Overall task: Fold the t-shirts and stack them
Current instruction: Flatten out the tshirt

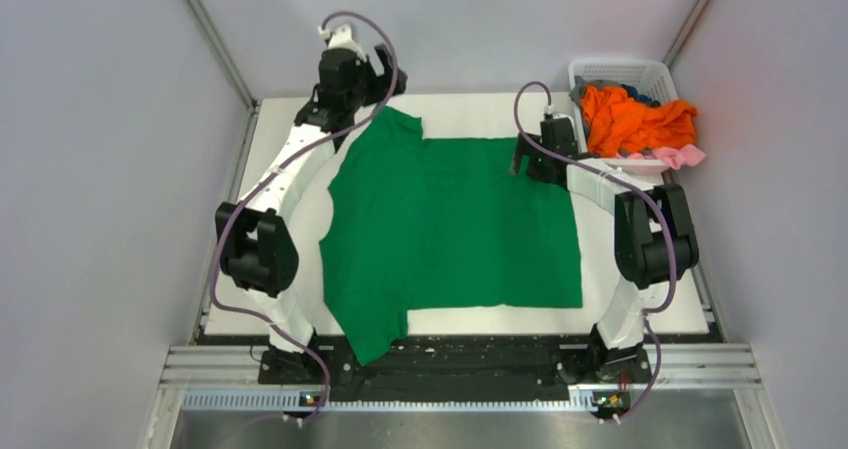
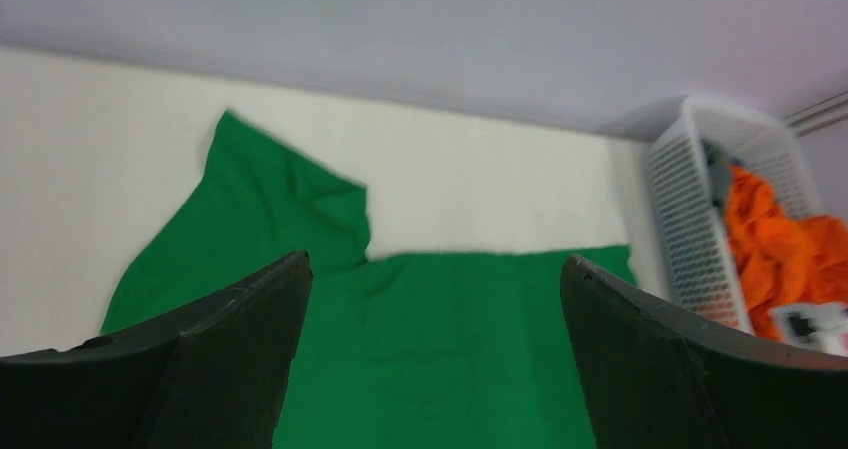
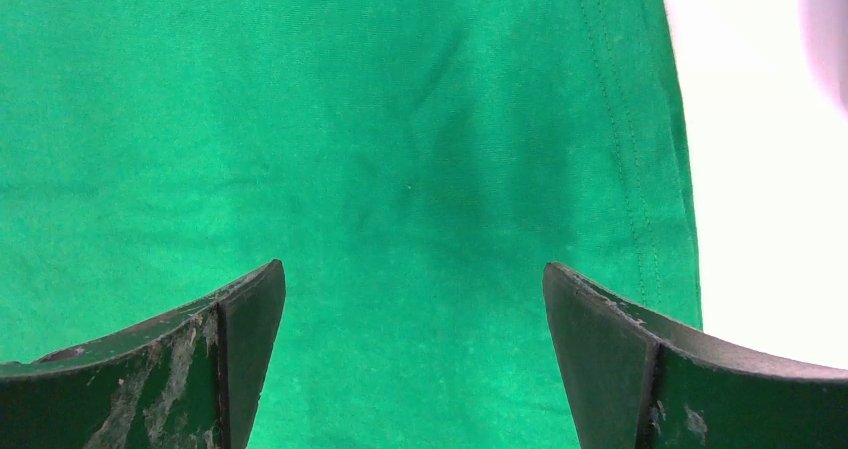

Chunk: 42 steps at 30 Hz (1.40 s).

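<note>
A bright green t-shirt (image 1: 450,219) lies spread flat on the white table, its sleeves at the far left and near left. My left gripper (image 1: 365,74) is open and empty above the far sleeve (image 2: 280,204); the green cloth (image 2: 440,359) shows between its jaws. My right gripper (image 1: 530,159) is open and empty just above the shirt's far right part, near its hem (image 3: 630,169). An orange t-shirt (image 1: 632,119) and a pink one (image 1: 678,156) lie bunched in the basket, with a bit of blue cloth behind them.
The white lattice basket (image 1: 618,72) stands at the far right corner of the table; it also shows in the left wrist view (image 2: 690,219). Grey walls close in on the left, back and right. A metal rail (image 1: 460,364) runs along the near edge.
</note>
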Each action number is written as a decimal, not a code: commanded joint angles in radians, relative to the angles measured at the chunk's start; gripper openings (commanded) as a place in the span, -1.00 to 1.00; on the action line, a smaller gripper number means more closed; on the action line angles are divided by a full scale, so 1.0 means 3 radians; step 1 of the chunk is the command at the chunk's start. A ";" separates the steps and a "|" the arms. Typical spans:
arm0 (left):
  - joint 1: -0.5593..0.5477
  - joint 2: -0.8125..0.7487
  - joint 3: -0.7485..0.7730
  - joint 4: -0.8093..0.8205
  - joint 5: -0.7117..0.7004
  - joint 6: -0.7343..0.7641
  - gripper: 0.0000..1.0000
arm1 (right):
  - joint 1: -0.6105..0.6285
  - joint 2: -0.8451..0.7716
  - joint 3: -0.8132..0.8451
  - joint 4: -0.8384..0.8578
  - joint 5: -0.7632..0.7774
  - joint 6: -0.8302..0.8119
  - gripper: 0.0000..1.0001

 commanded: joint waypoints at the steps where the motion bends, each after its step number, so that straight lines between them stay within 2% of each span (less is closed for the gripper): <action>1: 0.0002 0.0077 -0.0724 -0.0375 -0.0268 0.0125 0.98 | -0.0025 -0.0128 0.0083 0.0010 0.0060 -0.0118 0.97; 7: 0.0053 0.0589 -0.0517 -0.0843 -0.0363 -0.0102 0.98 | -0.0022 0.0142 0.0292 0.0074 0.0036 -0.0146 0.97; 17: 0.0269 0.1660 0.0471 -0.1338 -0.0316 -0.0094 0.97 | -0.0030 0.0692 0.0670 0.0067 0.0110 -0.0121 0.97; 23: 0.0401 0.2177 0.1132 -0.1621 -0.0017 -0.0082 0.97 | -0.0060 0.1062 0.1051 -0.0106 0.0084 -0.0052 0.97; 31: 0.0549 0.2861 0.2205 -0.1583 0.0490 -0.0182 0.97 | -0.0128 0.1364 0.1429 -0.0159 -0.0037 -0.0027 0.97; 36: 0.0627 0.2997 0.2385 -0.1260 0.0656 -0.0360 0.97 | -0.0150 0.1481 0.1635 -0.0211 -0.0061 -0.0108 0.97; 42: 0.0649 0.2605 0.2409 -0.1200 0.0660 -0.0281 0.98 | -0.0153 0.1276 0.1942 -0.0523 0.0075 -0.0280 0.98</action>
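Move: The t-shirt's far-left shoulder lies about 28 cm below the left hand, some 3 cm back and 3 cm to its left; that sleeve's open end is about 6 cm ahead and 2 cm right of the left hand, at the same depth. The shirt's far-right part starts 5 cm straight ahead of the right hand and 3 cm below, its far edge 10 cm straight ahead. The laundry basket stands some 14 cm ahead of the right hand and 29 cm to its right, a little higher. The t-shirt's far-left shoulder is met from above by the open left hand, which drops about 27 cm while drawing slightly back and left and tipping its fingers down, then sweeps some 15 cm forward along the cloth. The open right hand eases forward, sinks 3 cm onto the far-right part and pushes it forward, about 11 cm in all. ##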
